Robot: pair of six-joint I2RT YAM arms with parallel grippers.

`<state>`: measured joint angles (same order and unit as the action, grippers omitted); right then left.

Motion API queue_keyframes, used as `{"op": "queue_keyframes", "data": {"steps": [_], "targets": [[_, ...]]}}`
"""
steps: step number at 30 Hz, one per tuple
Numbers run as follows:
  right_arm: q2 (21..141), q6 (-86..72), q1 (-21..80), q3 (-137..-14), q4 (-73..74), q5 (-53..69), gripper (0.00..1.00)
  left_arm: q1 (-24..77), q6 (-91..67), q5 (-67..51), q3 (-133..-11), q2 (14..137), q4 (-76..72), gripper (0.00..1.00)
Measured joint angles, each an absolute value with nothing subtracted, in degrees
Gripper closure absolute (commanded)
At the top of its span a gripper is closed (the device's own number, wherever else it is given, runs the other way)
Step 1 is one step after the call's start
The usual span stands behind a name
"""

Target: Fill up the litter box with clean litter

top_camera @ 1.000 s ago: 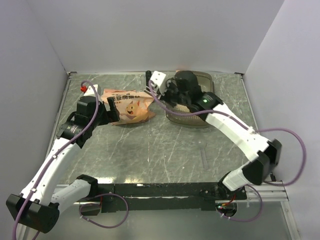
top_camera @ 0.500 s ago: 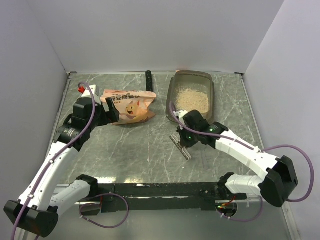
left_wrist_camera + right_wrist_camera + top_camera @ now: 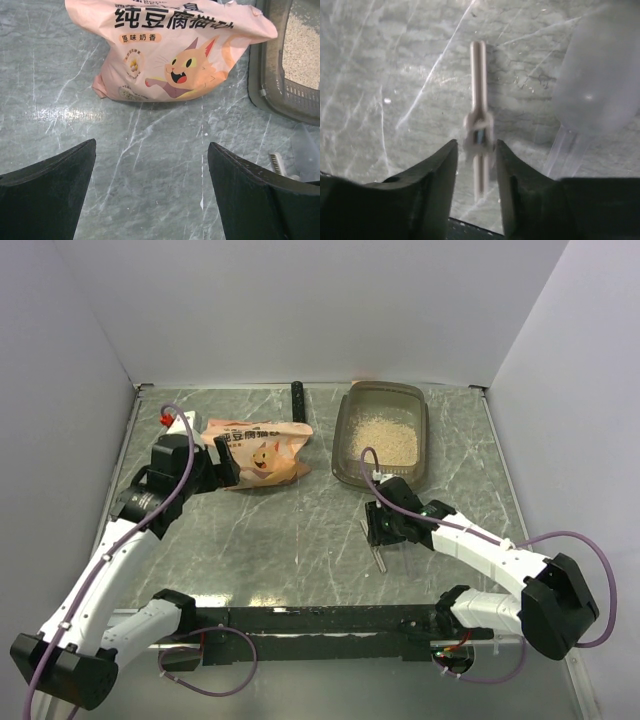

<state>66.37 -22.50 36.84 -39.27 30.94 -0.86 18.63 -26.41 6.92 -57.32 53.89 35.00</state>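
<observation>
The smoky grey-brown litter box [image 3: 342, 445] stands at the back right of the table, with a pale beige heap of clean litter [image 3: 385, 440] in it. Both also show at the right edge of the left wrist view: the box wall [image 3: 260, 75] and the litter [image 3: 300, 45]. The orange-pink cat pouch [image 3: 258, 452] lies left of the box. My left gripper [image 3: 225, 468] is wide open and empty just before the pouch [image 3: 170, 55]. My right gripper [image 3: 385, 530] hangs low over the table in front of the box. Its jaws are slightly apart on either side of a slim grey clip [image 3: 479, 130], which looks blurred.
The grey clip [image 3: 375, 548] lies on the marble table under my right gripper. A translucent plastic piece [image 3: 600, 75] lies just to its right. A black stick [image 3: 297, 397] lies at the back wall. White walls close in the table on three sides.
My right arm has drawn back from over the litter box to the near middle of the table, bringing the grey clip down with it. The left arm has barely moved.
</observation>
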Motion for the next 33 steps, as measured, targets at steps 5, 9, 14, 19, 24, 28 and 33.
{"op": "queue_keyframes", "data": {"steps": [5,9,14,19,24,28,33], "targets": [[66.7,-23.5,36.7,-38.5,28.1,-0.6,0.27,18.6,-26.4,7.1,-57.4,55.3,35.1,0.03],[66.2,-22.5,36.7,-38.5,26.5,-0.5,0.15,18.6,-26.3,8.0,-59.0,56.7,35.5,0.03],[62.0,-19.6,36.7,-40.9,27.6,-1.9,0.01,18.6,-24.8,12.4,-65.8,60.6,37.4,0.03],[57.2,-18.3,35.6,-46.9,25.0,-0.2,0.00,15.8,-23.2,14.5,-73.6,66.7,37.7,0.03],[59.1,-21.5,26.3,-51.2,21.3,12.2,0.01,6.7,-23.2,10.5,-77.8,74.2,37.5,0.03],[63.7,-22.0,23.9,-52.2,18.7,20.9,0.01,0.9,-23.3,3.5,-81.8,81.4,37.1,0.03],[61.8,-23.6,26.3,-46.2,14.8,26.8,0.00,-6.1,-24.0,-9.5,-82.9,87.4,33.4,0.03]]}}
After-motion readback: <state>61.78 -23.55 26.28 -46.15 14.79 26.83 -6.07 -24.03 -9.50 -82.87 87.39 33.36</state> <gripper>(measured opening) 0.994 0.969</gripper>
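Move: The cutter lies right under the right hand, on edge between its part-open fingertips, with the clear scoop some 7 cm to that hand's right. From there the litter bag is about 17 cm ahead and 23 cm to the left, the litter box about 22 cm ahead and 2 cm right. From the left hand, the bag lies roughly 9 cm ahead, 6 cm right and 13 cm below; the black tube is 20 cm ahead, 13 cm right. Letting go of the cutter, the right hand opens its fingers fully, then lifts off, rising about 13 cm overall while swinging forward and left towards the bag; late on it draws back a little and rolls its left side up some 30 degrees. The left hand, open and empty, arcs forward about 14 cm and 9 cm left past the bag's left side, rising briefly and sinking back to its starting height. ##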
